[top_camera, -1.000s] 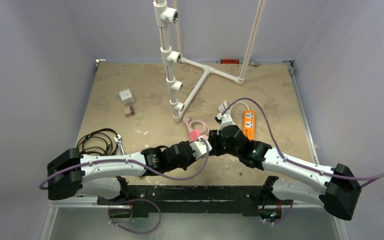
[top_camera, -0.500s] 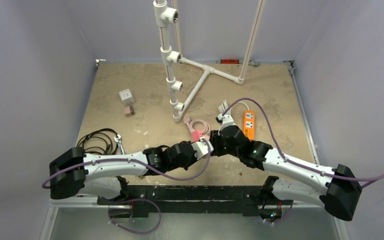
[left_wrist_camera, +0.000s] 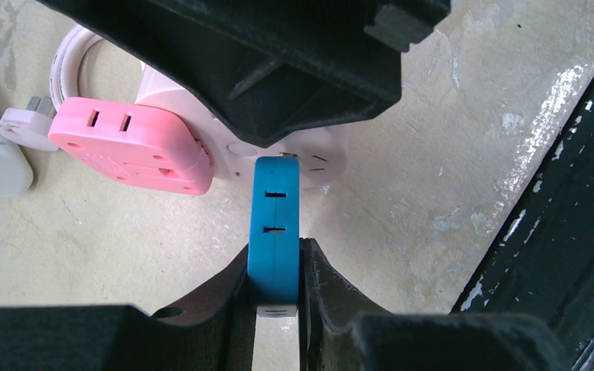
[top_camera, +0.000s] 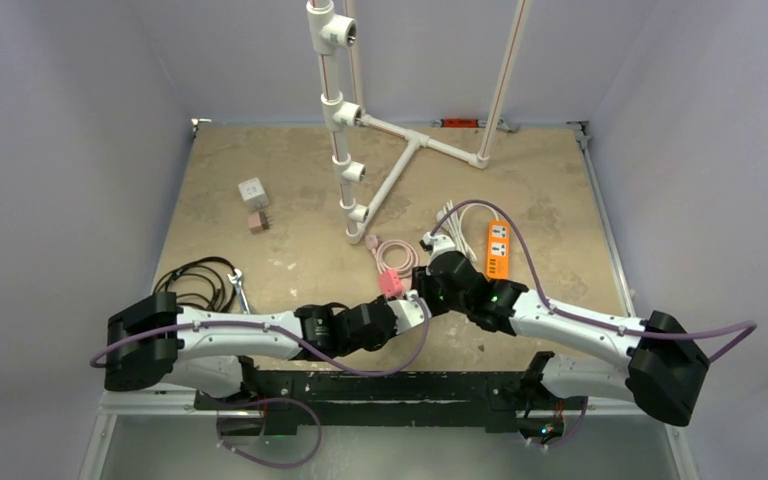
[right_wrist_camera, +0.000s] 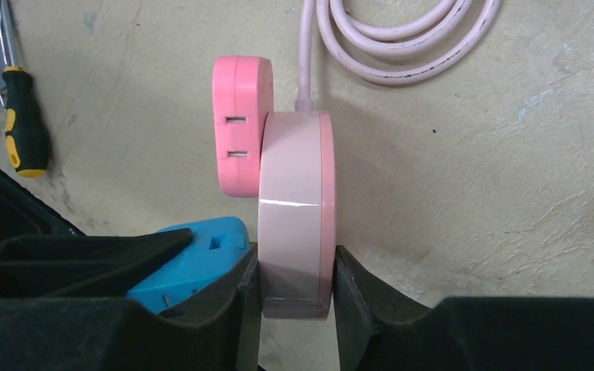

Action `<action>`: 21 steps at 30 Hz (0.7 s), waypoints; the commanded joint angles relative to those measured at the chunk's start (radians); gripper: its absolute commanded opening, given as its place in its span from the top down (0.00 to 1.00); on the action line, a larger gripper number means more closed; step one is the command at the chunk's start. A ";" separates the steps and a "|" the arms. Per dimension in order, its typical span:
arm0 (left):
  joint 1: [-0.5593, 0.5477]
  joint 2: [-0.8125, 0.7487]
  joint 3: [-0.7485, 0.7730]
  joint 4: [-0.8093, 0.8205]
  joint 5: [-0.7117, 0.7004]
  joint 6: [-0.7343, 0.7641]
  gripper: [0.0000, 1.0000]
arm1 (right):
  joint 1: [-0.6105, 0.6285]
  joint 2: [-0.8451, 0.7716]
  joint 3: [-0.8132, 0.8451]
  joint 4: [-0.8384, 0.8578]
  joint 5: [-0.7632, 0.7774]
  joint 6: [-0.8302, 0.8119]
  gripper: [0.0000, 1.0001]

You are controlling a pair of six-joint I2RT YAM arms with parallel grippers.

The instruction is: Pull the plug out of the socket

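A blue plug (left_wrist_camera: 276, 224) stands edge-on, and my left gripper (left_wrist_camera: 276, 260) is shut on its flat sides. Its far end meets the pale pink round socket (left_wrist_camera: 313, 160). In the right wrist view the socket (right_wrist_camera: 298, 209) stands upright with my right gripper (right_wrist_camera: 295, 287) shut on both of its faces. The blue plug (right_wrist_camera: 189, 263) lies tilted against the socket's left face; its prongs barely show. A pink adapter (right_wrist_camera: 240, 124) sits on that same face higher up. From above, both grippers meet near the pink adapter (top_camera: 390, 284).
The socket's pink cord (top_camera: 396, 252) is coiled just behind it. An orange power strip (top_camera: 498, 248) lies to the right and a white pipe frame (top_camera: 345, 130) stands behind. A yellow-and-black screwdriver (right_wrist_camera: 19, 131), a black cable coil (top_camera: 195, 283) and a white cube (top_camera: 252, 192) lie to the left.
Both grippers, with the socket and plug between them, have shifted slightly toward the near edge. The right forearm has swung lower. Both grips are unchanged.
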 commanded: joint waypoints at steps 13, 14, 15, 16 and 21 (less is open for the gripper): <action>0.157 -0.200 -0.015 0.052 -0.003 -0.065 1.00 | -0.021 -0.092 0.006 -0.061 0.030 -0.002 1.00; 0.157 -0.203 -0.009 0.042 -0.005 -0.075 1.00 | -0.031 -0.103 0.005 -0.070 0.034 -0.003 1.00; 0.159 -0.207 -0.002 0.032 -0.004 -0.087 1.00 | -0.043 -0.114 0.004 -0.078 0.037 -0.003 1.00; 0.159 -0.208 0.006 0.023 -0.001 -0.096 1.00 | -0.057 -0.125 0.002 -0.082 0.037 -0.005 1.00; 0.173 -0.238 0.028 -0.015 -0.009 -0.130 1.00 | -0.131 -0.204 -0.016 -0.099 0.029 -0.013 1.00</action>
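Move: Clamped in the left fingers, the blue plug still meets the pink round socket, whose middle is about 4 cm ahead and 3 cm to the right of that hand, roughly level. The pink cube adapter on that socket is some 6 cm ahead and 1 cm left; the coiled cable lies about 11 cm straight ahead, some 6 cm lower. The right hand grips the socket by its near edge, its middle roughly 2 cm ahead, 2 cm left and 2 cm below. Pulling the blue plug away from the pink socket, the left arm barely creeps at first, then whips up some 5 cm and forward about 4 cm, drifting left 3 cm, while the wrist turns roughly 10 degrees counter-clockwise and its left side dips as much. The right arm keeps its pinch on the socket and draws it about 3 cm right and 2 cm up; both grips stay shut. ##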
